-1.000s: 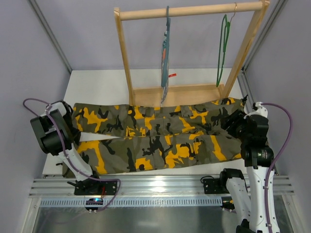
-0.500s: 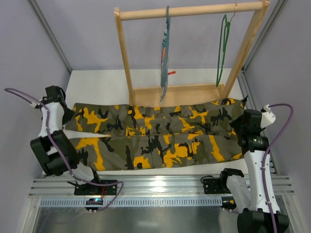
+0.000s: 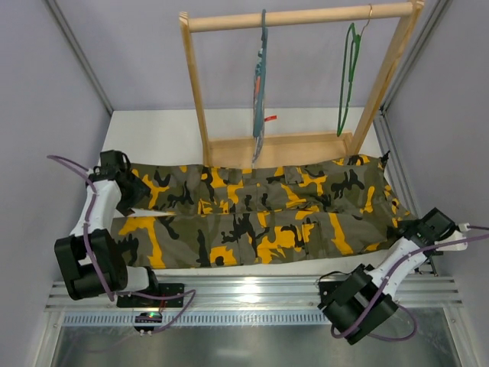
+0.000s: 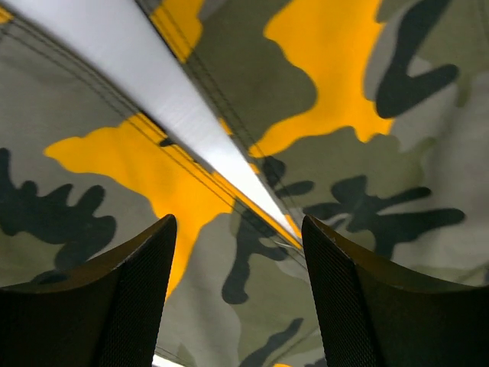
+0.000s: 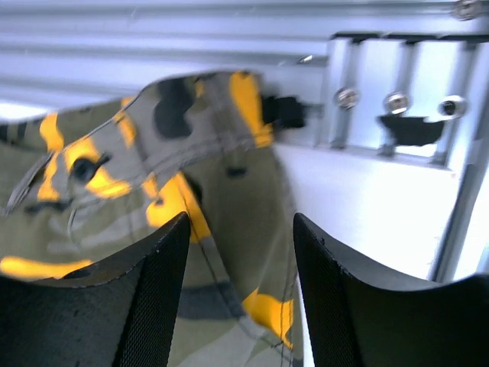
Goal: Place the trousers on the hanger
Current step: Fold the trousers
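The camouflage trousers [image 3: 260, 214] lie flat across the white table [image 3: 164, 130], legs to the left, waist to the right. My left gripper [image 3: 131, 197] hovers open over the leg ends. In the left wrist view its fingers [image 4: 130, 298] frame camouflage cloth [image 4: 336, 99] and the white strip of table between the legs, with nothing held. My right gripper [image 3: 411, 229] is open at the near right corner of the waist; the right wrist view shows the waistband edge [image 5: 191, 122] beneath the right gripper [image 5: 241, 298]. The green hanger [image 3: 350, 76] hangs on the wooden rack.
The wooden rack [image 3: 298, 17] stands at the back of the table. A blue-grey hanger with a striped cloth [image 3: 260, 84] hangs on it, left of the green one. An aluminium frame rail [image 5: 397, 99] runs close beside the right gripper. Grey walls close in both sides.
Both arms have moved over the trousers. The left gripper moved in from the far left edge over the leg ends and opened wider; the right dropped to the near right waist corner.
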`<state>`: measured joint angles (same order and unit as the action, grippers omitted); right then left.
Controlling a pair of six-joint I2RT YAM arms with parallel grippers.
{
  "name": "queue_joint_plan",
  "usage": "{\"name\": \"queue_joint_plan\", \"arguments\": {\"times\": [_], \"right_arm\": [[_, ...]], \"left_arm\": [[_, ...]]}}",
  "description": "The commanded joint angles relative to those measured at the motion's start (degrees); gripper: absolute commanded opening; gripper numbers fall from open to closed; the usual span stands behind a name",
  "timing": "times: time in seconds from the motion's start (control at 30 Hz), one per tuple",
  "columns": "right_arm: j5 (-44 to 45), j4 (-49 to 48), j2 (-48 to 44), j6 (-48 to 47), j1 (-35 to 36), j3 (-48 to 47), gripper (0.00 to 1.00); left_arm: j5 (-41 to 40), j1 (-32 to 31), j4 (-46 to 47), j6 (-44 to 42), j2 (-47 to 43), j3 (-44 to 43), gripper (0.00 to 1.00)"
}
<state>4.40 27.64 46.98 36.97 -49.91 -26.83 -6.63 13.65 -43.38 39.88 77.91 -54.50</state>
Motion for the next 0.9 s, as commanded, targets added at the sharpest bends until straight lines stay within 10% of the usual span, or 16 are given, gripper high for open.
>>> {"name": "queue_joint_plan", "arguments": {"times": [0.0, 0.87], "right_arm": [[-3.6, -4.7, -0.7, -2.3, -6.8, 1.0, 0.59], [-10.4, -13.7, 13.0, 1.4, -17.1, 4.4, 0.56]], "left_arm": [[6.5, -0.4, 3.5, 0.8, -2.7, -1.1, 0.68], [7.8, -1.5, 2.5, 1.3, -2.8, -3.8, 0.69]]}}
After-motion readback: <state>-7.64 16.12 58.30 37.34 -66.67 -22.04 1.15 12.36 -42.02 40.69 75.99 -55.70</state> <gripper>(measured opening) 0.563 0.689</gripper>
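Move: The trousers' near right corner, the waistband end with a small black strap, lies roughly 4 cm to the right of the right hand, 1 cm ahead and 6 cm below. The black waist button is some 8 cm ahead and 2 cm left at that same level; the bolted rail plate is about 6 cm back and 9 cm right. From the left hand, that corner is some 86 cm right and 10 cm back, about 8 cm below. The trousers' near right corner is what the still-open right fingers close in on: the hand first slides back and to the right by some 3 cm, then sinks about 4 cm beside it, rolling and turning about 10 degrees clockwise. Meanwhile the empty left hand eases to the right, up and a little forward over the trouser legs, slowing nearly to a stop. ##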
